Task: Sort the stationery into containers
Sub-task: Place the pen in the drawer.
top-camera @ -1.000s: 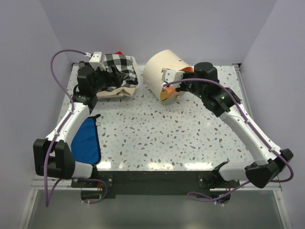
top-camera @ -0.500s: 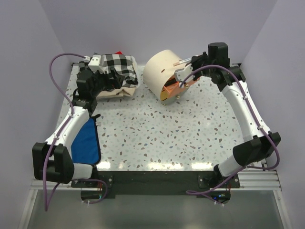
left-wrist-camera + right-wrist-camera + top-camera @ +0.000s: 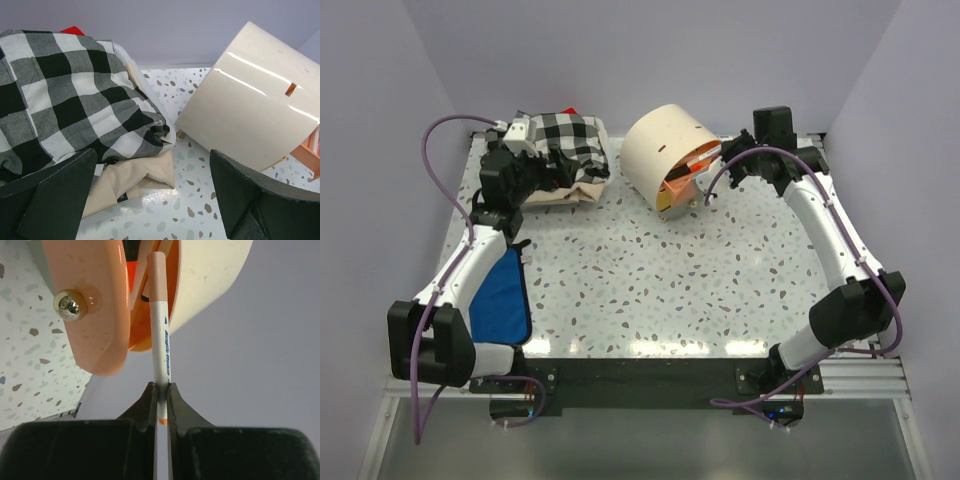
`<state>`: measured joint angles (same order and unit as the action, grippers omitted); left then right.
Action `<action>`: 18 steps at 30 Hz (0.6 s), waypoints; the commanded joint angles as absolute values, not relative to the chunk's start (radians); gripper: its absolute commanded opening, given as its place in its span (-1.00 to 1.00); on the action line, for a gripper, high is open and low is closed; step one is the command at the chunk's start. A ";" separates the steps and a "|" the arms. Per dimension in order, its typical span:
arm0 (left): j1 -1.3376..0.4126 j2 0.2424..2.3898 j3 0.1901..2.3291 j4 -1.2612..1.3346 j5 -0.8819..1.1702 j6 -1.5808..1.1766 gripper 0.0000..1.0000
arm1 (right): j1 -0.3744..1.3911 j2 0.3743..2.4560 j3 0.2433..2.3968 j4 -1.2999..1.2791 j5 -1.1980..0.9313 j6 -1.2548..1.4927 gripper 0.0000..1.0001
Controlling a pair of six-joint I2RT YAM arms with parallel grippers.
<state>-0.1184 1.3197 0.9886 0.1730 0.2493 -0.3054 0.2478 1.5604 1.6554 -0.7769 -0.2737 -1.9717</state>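
My right gripper [image 3: 161,390] is shut on a thin white pen [image 3: 161,340] with a pink cap. The pen's capped end reaches into the gap of an open orange drawer [image 3: 92,300] with a gold knob [image 3: 68,305]. The drawer belongs to the cream drum-shaped cabinet [image 3: 665,150]. Something orange and something dark [image 3: 131,260] show inside the drawer. In the top view the right gripper [image 3: 725,158] sits just right of the cabinet, with the pen [image 3: 695,163] slanting down into the drawer [image 3: 678,190]. My left gripper [image 3: 150,192] is open and empty, high over the table between the cloth pile and the cabinet [image 3: 250,110].
A black-and-white checked cloth [image 3: 570,140] lies on a beige cloth [image 3: 130,180] at the back left, with a bit of red [image 3: 72,31] behind it. A blue cloth [image 3: 505,295] lies by the left arm. Speckled tabletop [image 3: 660,280] fills the middle.
The right arm has swung out to the right and its wrist has drawn back from the cabinet. It still holds the pen, which now angles into the drawer. The left arm has hardly moved.
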 commanded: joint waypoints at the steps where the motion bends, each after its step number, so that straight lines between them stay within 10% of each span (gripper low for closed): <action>1: -0.101 1.296 0.986 0.230 0.238 -0.328 1.00 | 0.245 1.539 1.583 -0.654 -0.278 -2.197 -1.00; 7: -0.094 1.299 0.994 0.222 0.241 -0.330 1.00 | 0.244 1.505 1.482 -0.433 -0.290 -2.082 0.20; 18: -0.095 1.347 1.026 0.222 0.265 -0.357 1.00 | 0.247 1.365 1.489 -0.422 -0.204 -1.696 0.24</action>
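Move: The open drawer, where the held pen is going, lies about 7 cm left of the right hand, 4 cm back and 6 cm below. Inside it, the black-and-orange marker is about 6 cm left, 3 cm back and 6 cm below the hand; the drawer knob is some 3 cm left, 8 cm back and 8 cm below. From the left hand the drawer is about 25 cm right, 2 cm back and 4 cm lower. Right hand sinks about 3 cm by the drawer, fingers opening to release the pen, then rises some 5 cm. ##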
